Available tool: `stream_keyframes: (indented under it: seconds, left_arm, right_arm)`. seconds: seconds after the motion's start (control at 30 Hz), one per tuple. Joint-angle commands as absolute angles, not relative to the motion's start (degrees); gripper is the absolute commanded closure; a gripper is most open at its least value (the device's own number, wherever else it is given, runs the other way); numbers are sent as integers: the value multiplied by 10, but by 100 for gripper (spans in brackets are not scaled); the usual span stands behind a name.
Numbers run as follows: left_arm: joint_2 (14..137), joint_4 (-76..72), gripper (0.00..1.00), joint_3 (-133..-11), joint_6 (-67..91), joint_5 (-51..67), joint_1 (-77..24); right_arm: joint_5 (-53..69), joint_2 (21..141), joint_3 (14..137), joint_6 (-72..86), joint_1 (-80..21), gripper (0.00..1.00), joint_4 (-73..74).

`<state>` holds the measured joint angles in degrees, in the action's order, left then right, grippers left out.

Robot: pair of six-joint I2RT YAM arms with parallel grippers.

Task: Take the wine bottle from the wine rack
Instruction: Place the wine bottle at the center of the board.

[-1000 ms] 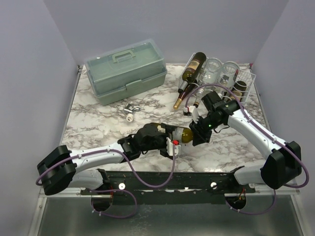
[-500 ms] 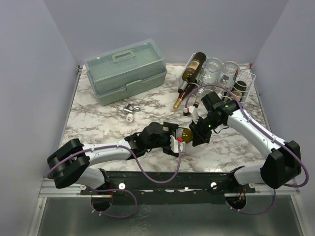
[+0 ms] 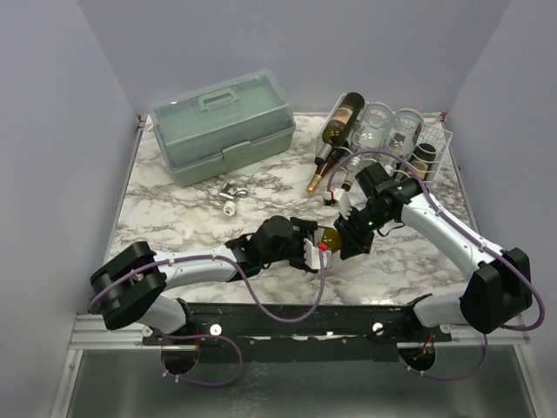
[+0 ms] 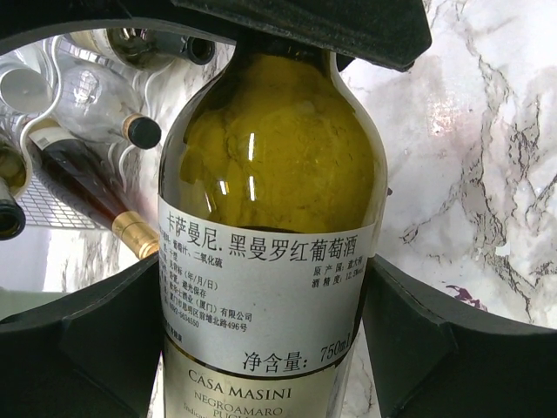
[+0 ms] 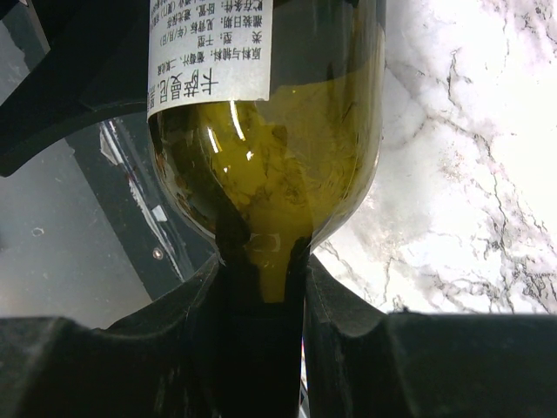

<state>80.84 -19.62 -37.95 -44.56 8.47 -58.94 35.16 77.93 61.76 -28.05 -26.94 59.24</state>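
A green wine bottle (image 3: pixel 329 235) with a white label lies off the rack, held low over the marble table near its front middle. My left gripper (image 3: pixel 305 248) is shut on its body; in the left wrist view the bottle (image 4: pixel 270 174) fills the space between my fingers (image 4: pixel 78 348). My right gripper (image 3: pixel 348 233) is shut on the neck; in the right wrist view the bottle's shoulder (image 5: pixel 270 157) rises from my closed fingers (image 5: pixel 348 305). The white wire wine rack (image 3: pixel 439 139) stands at the back right, apart from both grippers.
Several other bottles (image 3: pixel 342 117) and clear glasses (image 3: pixel 379 122) lie in and against the rack. A grey-green toolbox (image 3: pixel 222 122) stands at the back left. A small metal piece (image 3: pixel 231 198) lies on the marble in front of the toolbox.
My left arm has moved down a little and closed its gripper on the bottle's body. The right gripper has held its place on the neck.
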Motion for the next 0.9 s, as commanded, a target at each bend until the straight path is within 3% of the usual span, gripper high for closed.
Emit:
stream_keyframes:
  seconds: [0.0, 0.13, 0.17, 0.2, 0.27, 0.3, 0.67, 0.87]
  left_arm:
    - [817, -208, 24, -391, -456, 65, -589]
    - [820, -207, 40, -394, -458, 68, -590]
    - [821, -207, 50, -394, -456, 70, -590]
    - [822, -207, 70, -395, -455, 72, -591]
    - [824, -206, 97, -396, -453, 72, -591]
    - [825, -207, 100, -395, -452, 72, -592]
    - [826, -210, 100, -390, -394, 93, -593]
    - [830, -228, 100, -385, -366, 96, -593]
  right_arm:
    - [408, 778, 621, -284, -273, 100, 559]
    - [409, 784, 619, -283, -274, 100, 558]
    - [410, 786, 618, -283, -273, 100, 557]
    - [410, 788, 618, -281, -274, 100, 556]
    - [412, 792, 615, -278, -273, 98, 554]
    - [412, 794, 615, -277, -273, 94, 552]
    - [423, 807, 612, -275, -273, 44, 553]
    - [420, 800, 612, -270, -273, 27, 552]
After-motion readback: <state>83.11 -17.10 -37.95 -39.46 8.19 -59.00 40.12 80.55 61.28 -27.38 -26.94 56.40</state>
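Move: The wine bottle is already held off the board by both hands, the left around its labelled body and the right around its neck. From the left hand the board's centre is about 9 cm ahead, 4 cm left and 12 cm below; at board level too, the gold-capped bottle lies some 23 cm ahead and 4 cm right, the corkscrew roughly 15 cm ahead and 21 cm left. From the right hand the board's centre is about 14 cm ahead and 13 cm left, 12 cm below. Keeping its grip round the labelled body, the left hand takes the wine bottle down towards the board by just under 3 cm, slowly at first and faster near the end, its fingers tipping some 5 to 10 degrees further down. The right hand sinks with it about 1 cm still pinching the neck, then spreads its fingers to about two-thirds open and lets go, easing some 1.5 cm left towards the bottle's body and very slightly up, with the neck still between the open fingers. ##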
